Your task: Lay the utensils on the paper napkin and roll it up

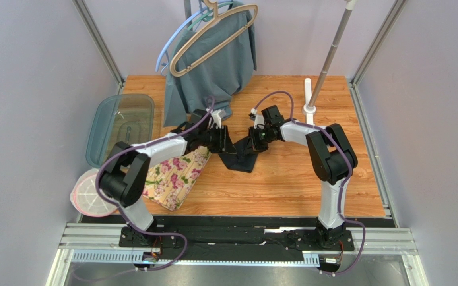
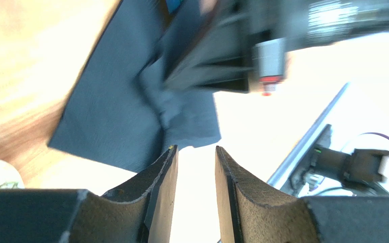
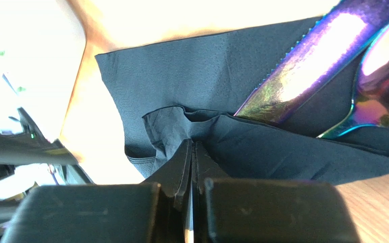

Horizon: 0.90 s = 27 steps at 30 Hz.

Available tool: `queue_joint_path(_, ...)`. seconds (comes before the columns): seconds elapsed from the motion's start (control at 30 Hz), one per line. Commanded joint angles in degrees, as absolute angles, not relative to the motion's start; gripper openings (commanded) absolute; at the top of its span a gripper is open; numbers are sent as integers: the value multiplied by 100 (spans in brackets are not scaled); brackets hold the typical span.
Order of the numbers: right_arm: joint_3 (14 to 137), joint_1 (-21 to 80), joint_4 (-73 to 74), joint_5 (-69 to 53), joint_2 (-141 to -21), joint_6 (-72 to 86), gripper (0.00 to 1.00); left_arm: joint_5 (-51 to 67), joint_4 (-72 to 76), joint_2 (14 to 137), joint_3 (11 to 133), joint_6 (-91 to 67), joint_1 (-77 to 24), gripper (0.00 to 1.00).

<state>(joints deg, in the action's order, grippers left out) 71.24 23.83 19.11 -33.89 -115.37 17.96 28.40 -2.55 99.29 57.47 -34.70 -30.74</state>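
Note:
The black paper napkin (image 1: 244, 159) lies crumpled on the wooden table between my two grippers. In the right wrist view a fold of the napkin (image 3: 191, 76) is pinched in my shut right gripper (image 3: 191, 143). Two iridescent utensils rest on it: a serrated knife (image 3: 303, 66) and a spoon (image 3: 384, 76), partly covered by the raised fold. My left gripper (image 2: 196, 149) is open with nothing between its fingers, just off the napkin's edge (image 2: 115, 111). From above, the left gripper (image 1: 221, 142) and right gripper (image 1: 254, 138) sit close together.
A floral mat (image 1: 177, 176) lies under the left arm. A grey-teal garment (image 1: 213, 65) hangs on hangers at the back. A clear lidded bin (image 1: 121, 125) and a round pink-rimmed thing (image 1: 91, 190) sit at the left. A white pole stand (image 1: 309, 98) rises at back right.

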Motion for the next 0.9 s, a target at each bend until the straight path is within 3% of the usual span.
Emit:
queue_joint_path(0.0,6794,2461,2592,-3620,-11769,968,0,3260,-414,9150,5705,-3058,-3041,41)
queue_joint_path(0.17,6618,2461,2681,-3937,-11716,738,0,3709,368,9403,5318,-3664,-3181,31)
queue_joint_path(0.5,6732,2461,2628,-4157,-11707,941,0,3621,1529,10458,5440,-4307,-3445,24)
queue_joint_path(0.87,6951,2461,2733,-4280,-11338,993,2,3006,246,11083,5713,-3595,-3182,8)
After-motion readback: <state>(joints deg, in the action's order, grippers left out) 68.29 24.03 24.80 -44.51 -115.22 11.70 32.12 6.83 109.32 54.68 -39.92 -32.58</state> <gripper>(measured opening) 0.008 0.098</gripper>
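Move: The napkin's folded edge is already in the right fingertips. The spot the left hand goes for, just left of them, lies about 3 cm ahead of the left hand, 2 cm to its right and 6 cm below. From that hand, the knife's bare end is roughly 7 cm ahead, 3 cm right and 6 cm below, and the spoon bowl about 2 cm beyond the knife's bare end. The floral mat lies some 22 cm left, 6 cm back, 7 cm below. The folded napkin is drawn back about 5 cm towards the robot, low over the table, by the right hand, which keeps its pinch and turns slightly counter-clockwise. The left hand first lifts about 6 cm, swings back and to its right, then sinks some 11 cm, easing forward and left again, its half-open fingers closing to pinch the fold beside the right fingertips. ##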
